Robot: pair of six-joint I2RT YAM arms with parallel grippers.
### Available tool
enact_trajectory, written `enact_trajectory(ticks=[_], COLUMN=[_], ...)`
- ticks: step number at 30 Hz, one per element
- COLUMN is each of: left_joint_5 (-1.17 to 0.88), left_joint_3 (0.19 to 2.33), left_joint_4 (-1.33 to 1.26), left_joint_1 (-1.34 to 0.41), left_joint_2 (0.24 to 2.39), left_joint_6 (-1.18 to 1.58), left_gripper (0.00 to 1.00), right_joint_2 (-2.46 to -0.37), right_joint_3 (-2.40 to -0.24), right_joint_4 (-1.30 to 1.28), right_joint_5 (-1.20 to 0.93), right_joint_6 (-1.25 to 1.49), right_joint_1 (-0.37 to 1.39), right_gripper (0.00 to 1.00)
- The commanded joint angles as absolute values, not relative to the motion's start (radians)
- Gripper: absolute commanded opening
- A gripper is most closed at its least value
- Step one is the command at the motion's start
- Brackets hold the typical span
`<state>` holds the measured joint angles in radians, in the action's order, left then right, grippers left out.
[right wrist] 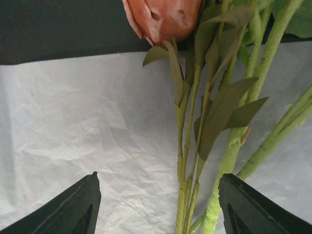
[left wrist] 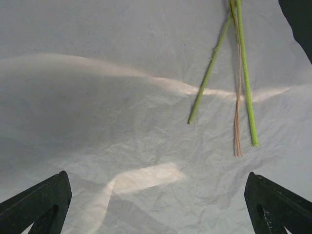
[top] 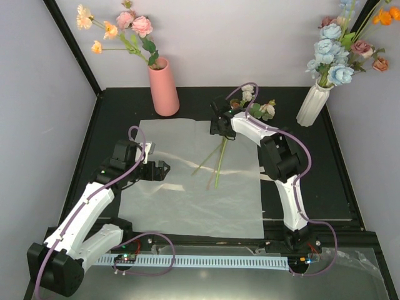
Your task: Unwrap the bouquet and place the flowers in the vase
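The bouquet lies unwrapped: its cream paper (top: 187, 187) is spread flat on the black table. The remaining flowers (top: 220, 156) rest on it, blooms (top: 259, 105) toward the back. My right gripper (top: 219, 127) hangs over their stems; in the right wrist view it (right wrist: 160, 176) is open, its jaws straddling the green stems (right wrist: 187, 185) without touching, with a pink bloom (right wrist: 163, 17) beyond. My left gripper (top: 161, 170) (left wrist: 156, 176) hovers wide open over bare paper (left wrist: 122, 122), short of the stem ends (left wrist: 246, 83). The pink vase (top: 164, 87) at the back holds several flowers (top: 125, 28).
A white ribbed vase (top: 314, 103) with blue and orange flowers stands at the back right. A thin tan stem end (left wrist: 238, 126) lies between the green stems. The black frame post (top: 75, 47) and grey walls close in the left and back.
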<state>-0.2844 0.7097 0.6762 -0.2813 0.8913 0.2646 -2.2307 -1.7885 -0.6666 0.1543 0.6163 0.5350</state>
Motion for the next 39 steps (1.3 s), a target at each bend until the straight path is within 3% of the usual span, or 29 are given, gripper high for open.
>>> enact_trajectory(ticks=[1, 20, 31, 34, 39], left_joint_5=[-0.288, -0.285, -0.283, -0.282, -0.281], left_joint_3=[0.72, 0.721, 0.72, 0.721, 0.721], left_joint_4=[0.674, 0.673, 0.674, 0.674, 0.674], left_joint_1=[-0.285, -0.284, -0.284, -0.285, -0.285], left_joint_2=[0.885, 0.888, 0.893, 0.895, 0.896], left_joint_6=[0.272, 0.27, 0.271, 0.27, 0.268], left_gripper=[0.99, 0.99, 0.99, 0.99, 0.99], right_joint_2=[-2.244, -2.299, -2.267, -2.246, -2.207], right_joint_3=[-1.817, -1.798, -1.744, -1.733, -1.732], right_joint_4=[-0.695, -0.661, -0.618, -0.602, -0.586], right_joint_5=[0.151, 0.111, 0.107, 0.105, 0.089], right_joint_6=[0.609, 0.607, 0.603, 0.598, 0.583], right_joint_1=[0.536, 0.534, 0.534, 0.533, 0.528], right_gripper=[0.67, 0.51, 0.33, 0.2, 0.1])
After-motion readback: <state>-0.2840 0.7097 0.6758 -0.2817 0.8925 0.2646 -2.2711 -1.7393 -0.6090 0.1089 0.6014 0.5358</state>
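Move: The thin brownish stem of the orange rose crosses just under the right hand's open fingers, about 1 cm to the right and 3 cm below. Its orange bloom lies some 9 cm ahead, roughly in line with the hand, and a thick green stem runs about 3 cm to the hand's right. From the left hand, the stretch of thin stem lies about 22 cm ahead, 15 cm right and 13 cm below. The thin brown stem ends up pinched between the right hand's fingertips, with the thick green stem left outside them. To get there the hand sinks about 3 cm onto the thin stem, in two short steps and with barely any sideways travel, while the half-open fingers keep narrowing; once down, it stays put and they close nearly shut. ##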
